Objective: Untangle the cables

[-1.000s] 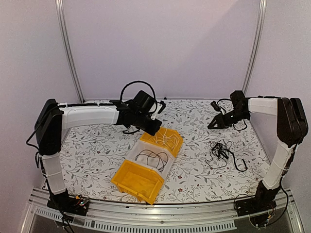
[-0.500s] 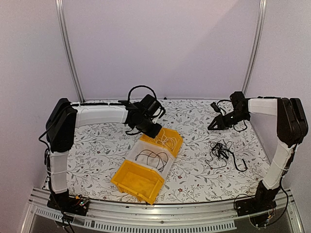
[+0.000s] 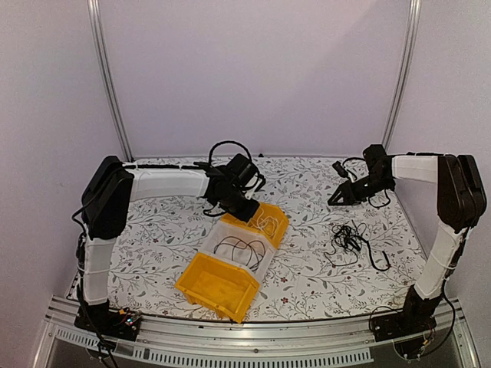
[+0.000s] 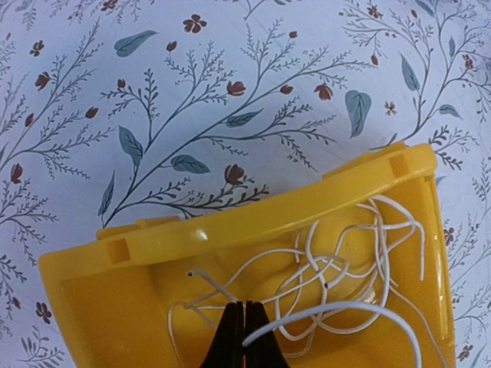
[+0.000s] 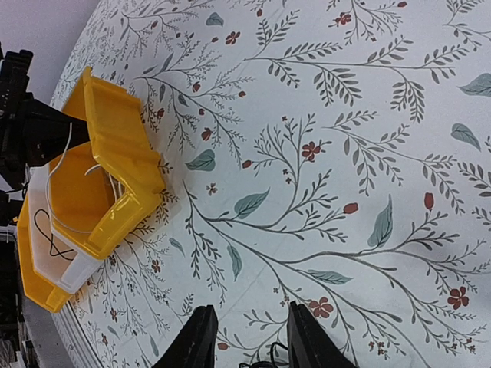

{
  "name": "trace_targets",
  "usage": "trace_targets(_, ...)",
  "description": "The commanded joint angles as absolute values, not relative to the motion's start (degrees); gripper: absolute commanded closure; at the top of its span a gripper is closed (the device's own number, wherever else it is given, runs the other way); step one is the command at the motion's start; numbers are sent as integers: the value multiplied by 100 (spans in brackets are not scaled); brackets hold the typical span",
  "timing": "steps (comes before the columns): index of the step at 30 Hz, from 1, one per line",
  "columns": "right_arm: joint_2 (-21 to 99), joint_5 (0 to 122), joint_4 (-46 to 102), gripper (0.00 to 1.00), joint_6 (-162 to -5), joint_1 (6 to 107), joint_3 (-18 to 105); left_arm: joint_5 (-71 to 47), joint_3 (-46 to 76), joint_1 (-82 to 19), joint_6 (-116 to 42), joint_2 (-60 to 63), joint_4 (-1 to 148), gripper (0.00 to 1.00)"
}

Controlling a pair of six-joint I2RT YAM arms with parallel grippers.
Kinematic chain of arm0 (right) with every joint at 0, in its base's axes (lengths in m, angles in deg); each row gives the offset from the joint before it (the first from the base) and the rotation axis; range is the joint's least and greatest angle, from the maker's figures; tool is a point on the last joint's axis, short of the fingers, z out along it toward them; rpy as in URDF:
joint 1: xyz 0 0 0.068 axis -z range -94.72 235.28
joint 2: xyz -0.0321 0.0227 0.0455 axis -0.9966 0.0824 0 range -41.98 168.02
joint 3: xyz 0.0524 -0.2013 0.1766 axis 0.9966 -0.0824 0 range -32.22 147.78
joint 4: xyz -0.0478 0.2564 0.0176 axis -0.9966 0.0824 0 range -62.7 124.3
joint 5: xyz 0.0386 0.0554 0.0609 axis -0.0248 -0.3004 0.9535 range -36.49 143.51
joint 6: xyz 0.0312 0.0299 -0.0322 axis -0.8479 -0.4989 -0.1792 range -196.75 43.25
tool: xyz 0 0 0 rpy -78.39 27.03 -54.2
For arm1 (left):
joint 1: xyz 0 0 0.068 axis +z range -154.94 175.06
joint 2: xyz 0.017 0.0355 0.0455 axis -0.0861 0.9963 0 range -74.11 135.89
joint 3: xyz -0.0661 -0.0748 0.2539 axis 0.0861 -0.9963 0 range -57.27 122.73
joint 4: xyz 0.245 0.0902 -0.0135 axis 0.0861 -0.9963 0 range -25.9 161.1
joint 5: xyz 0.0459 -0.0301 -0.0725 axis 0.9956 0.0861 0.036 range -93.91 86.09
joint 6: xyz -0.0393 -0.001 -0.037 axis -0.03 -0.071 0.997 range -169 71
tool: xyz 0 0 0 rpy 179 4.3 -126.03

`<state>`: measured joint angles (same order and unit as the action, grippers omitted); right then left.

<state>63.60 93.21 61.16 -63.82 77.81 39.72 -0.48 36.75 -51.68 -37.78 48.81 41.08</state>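
Several cream-white cables lie looped in the rear yellow bin. My left gripper hangs just over them, shut on one white cable that arcs away to the right. From above, the left gripper is at that bin's back-left rim. Black cables lie in the clear middle bin. A black tangle of cables rests on the table at the right. My right gripper is open above the cloth behind that tangle, holding nothing; a bit of black cable shows at the frame's bottom edge.
Three bins stand in a diagonal row: the rear yellow one, the clear one, and a front yellow one with nothing visible in it. A flowered cloth covers the table. Metal posts rise at the back corners.
The left arm has moved down, bringing its gripper a little lower over the rear yellow bin. The right arm has stayed where it was.
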Motion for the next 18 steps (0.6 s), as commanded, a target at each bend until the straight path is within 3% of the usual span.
trace_targets(1,6223,9455,6169,64,-6335,7745,4051,-59,3700,-5113,-3702,4706,3968,97)
trace_targets(5,6117,9376,6346,64,-6130,7527,4199,-26,3694,-5108,-3673,4450,3827,90)
trace_targets(12,5864,9186,6683,63,-5570,7019,4418,101,3631,-5109,-3490,4044,3415,66)
trace_targets(18,5966,8983,7191,63,-5178,6953,4941,219,3524,-5116,-3444,3614,3281,60)
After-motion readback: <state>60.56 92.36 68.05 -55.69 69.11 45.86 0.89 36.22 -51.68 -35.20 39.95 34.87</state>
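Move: Just right of the left hand, about 4 cm over and 1 cm farther out, lies the white cable pile in the far yellow bin, roughly 4 cm below the still pinched strand. The clear bin with the dark cable is about 9 cm back and 3 cm left. From the right hand, the black tangle lies some 7 cm back, 5 cm right and 8 cm down; the white cable pile is about 18 cm left and 2 cm back. Letting go of the white cable over the yellow bin, the left hand opens its fingers to about two fifths, then lifts some 6 cm straight off the pile, easing slightly left. The right hand, fingers kept part open and empty, swings about 6 cm left towards the bins and away from the black tangle, rising 4 cm, drawing back a little and turning some 15 degrees counter-clockwise. ##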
